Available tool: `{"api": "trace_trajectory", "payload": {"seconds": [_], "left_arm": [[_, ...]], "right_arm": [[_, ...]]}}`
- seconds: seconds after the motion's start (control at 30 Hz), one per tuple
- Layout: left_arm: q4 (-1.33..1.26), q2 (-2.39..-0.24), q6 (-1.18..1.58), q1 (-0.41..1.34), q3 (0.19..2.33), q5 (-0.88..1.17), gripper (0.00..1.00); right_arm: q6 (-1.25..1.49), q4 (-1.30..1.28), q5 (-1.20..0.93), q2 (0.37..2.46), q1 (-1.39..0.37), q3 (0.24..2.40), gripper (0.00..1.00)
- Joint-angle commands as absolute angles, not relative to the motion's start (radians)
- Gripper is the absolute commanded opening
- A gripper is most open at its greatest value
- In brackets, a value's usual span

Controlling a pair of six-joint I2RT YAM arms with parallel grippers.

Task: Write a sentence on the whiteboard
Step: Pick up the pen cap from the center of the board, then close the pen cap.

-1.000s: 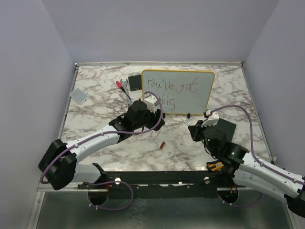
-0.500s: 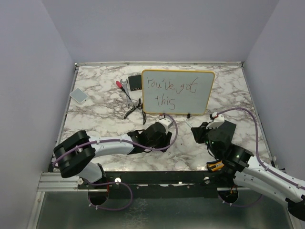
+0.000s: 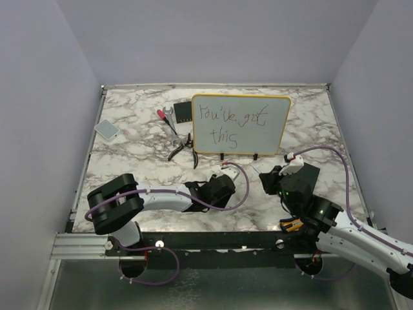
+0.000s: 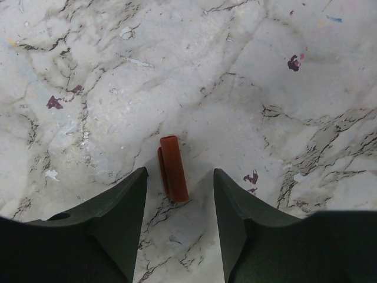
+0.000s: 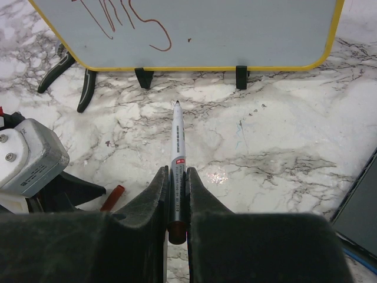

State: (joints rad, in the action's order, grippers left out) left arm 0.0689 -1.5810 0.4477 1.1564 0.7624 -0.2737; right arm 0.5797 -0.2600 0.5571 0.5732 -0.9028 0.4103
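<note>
The whiteboard point(image 3: 258, 132) stands upright at the back of the table on small black feet. The sentence point(image 3: 230, 120) on it reads "You've got this" in two lines; its lower strokes point(image 5: 132, 23) show in the right wrist view. My right gripper point(image 5: 178, 172) is shut on a white marker point(image 5: 178, 141), whose tip points at the whiteboard point(image 5: 247, 35) from a short distance. My left gripper point(image 4: 179, 171) is open and low over the table, and a small red cap point(image 4: 174, 168) lies between its fingertips, untouched. The red cap point(image 5: 113, 197) also lies to the marker's left.
Black-handled pliers point(image 3: 181, 147) lie by the board's left foot. A red-handled tool point(image 3: 164, 115) and a small black box point(image 3: 183, 112) sit behind them. A grey pad point(image 3: 106, 129) lies at the far left. A black slab point(image 3: 311, 172) lies under the right arm.
My left arm has pulled back from the whiteboard toward the near edge and dropped over the red cap. The right arm with the marker shifted slightly right early on, then stayed still.
</note>
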Motion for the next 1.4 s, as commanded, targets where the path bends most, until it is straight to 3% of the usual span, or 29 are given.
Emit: {"api": "trace_trajectory", "payload": {"seconds": [0.0, 0.33, 0.5, 0.77, 0.97, 1.37], "left_arm": [[0.113, -1.598, 0.439, 1.175, 0.79, -0.347, 0.5], [0.133, -1.599, 0.431, 1.178, 0.79, -0.354, 0.22], [0.136, -1.553, 0.413, 1.173, 0.793, -0.375, 0.0], [0.141, -1.47, 0.251, 1.068, 0.888, -0.252, 0.0], [0.172, -1.374, 0.138, 0.928, 0.905, -0.122, 0.0], [0.31, -1.131, -0.166, 0.905, 0.851, 0.095, 0.0]], "right_arm": [[0.598, -0.277, 0.588, 0.57, -0.9, 0.39, 0.01], [0.603, -0.28, 0.585, 0.574, -0.899, 0.393, 0.01], [0.617, -0.275, 0.582, 0.618, -0.899, 0.404, 0.01], [0.571, -0.287, 0.548, 0.778, -0.899, 0.489, 0.01], [0.499, -0.299, 0.472, 0.76, -0.875, 0.549, 0.0], [0.406, -0.175, -0.268, 0.807, -0.51, 0.601, 0.01]]}}
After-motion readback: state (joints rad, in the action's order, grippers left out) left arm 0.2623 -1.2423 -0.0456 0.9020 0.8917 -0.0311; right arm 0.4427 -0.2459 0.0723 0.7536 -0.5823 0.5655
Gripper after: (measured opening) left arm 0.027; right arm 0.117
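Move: The pen cap lies on the table practically between the left hand's open fingers, about 1 cm ahead, 1 cm left and 1 cm below. From that hand, the pliers are some 20 cm ahead and 15 cm left, and the whiteboard's middle about 34 cm ahead and 9 cm right, both at table height. From the right hand, holding the pen, the cap is about 14 cm left, 3 cm back and 12 cm below. The left hand eases about 1 cm left and shuts its fingers on the pen cap, pinching its sides, then lifts it some 13 cm, going forward 8 cm towards the whiteboard before drawing back 2 cm, fingertips tipping up about 15 degrees and turning clockwise. The right hand keeps the pen, dips 3 cm, then rises and edges forward, turning 10 degrees counter-clockwise. ##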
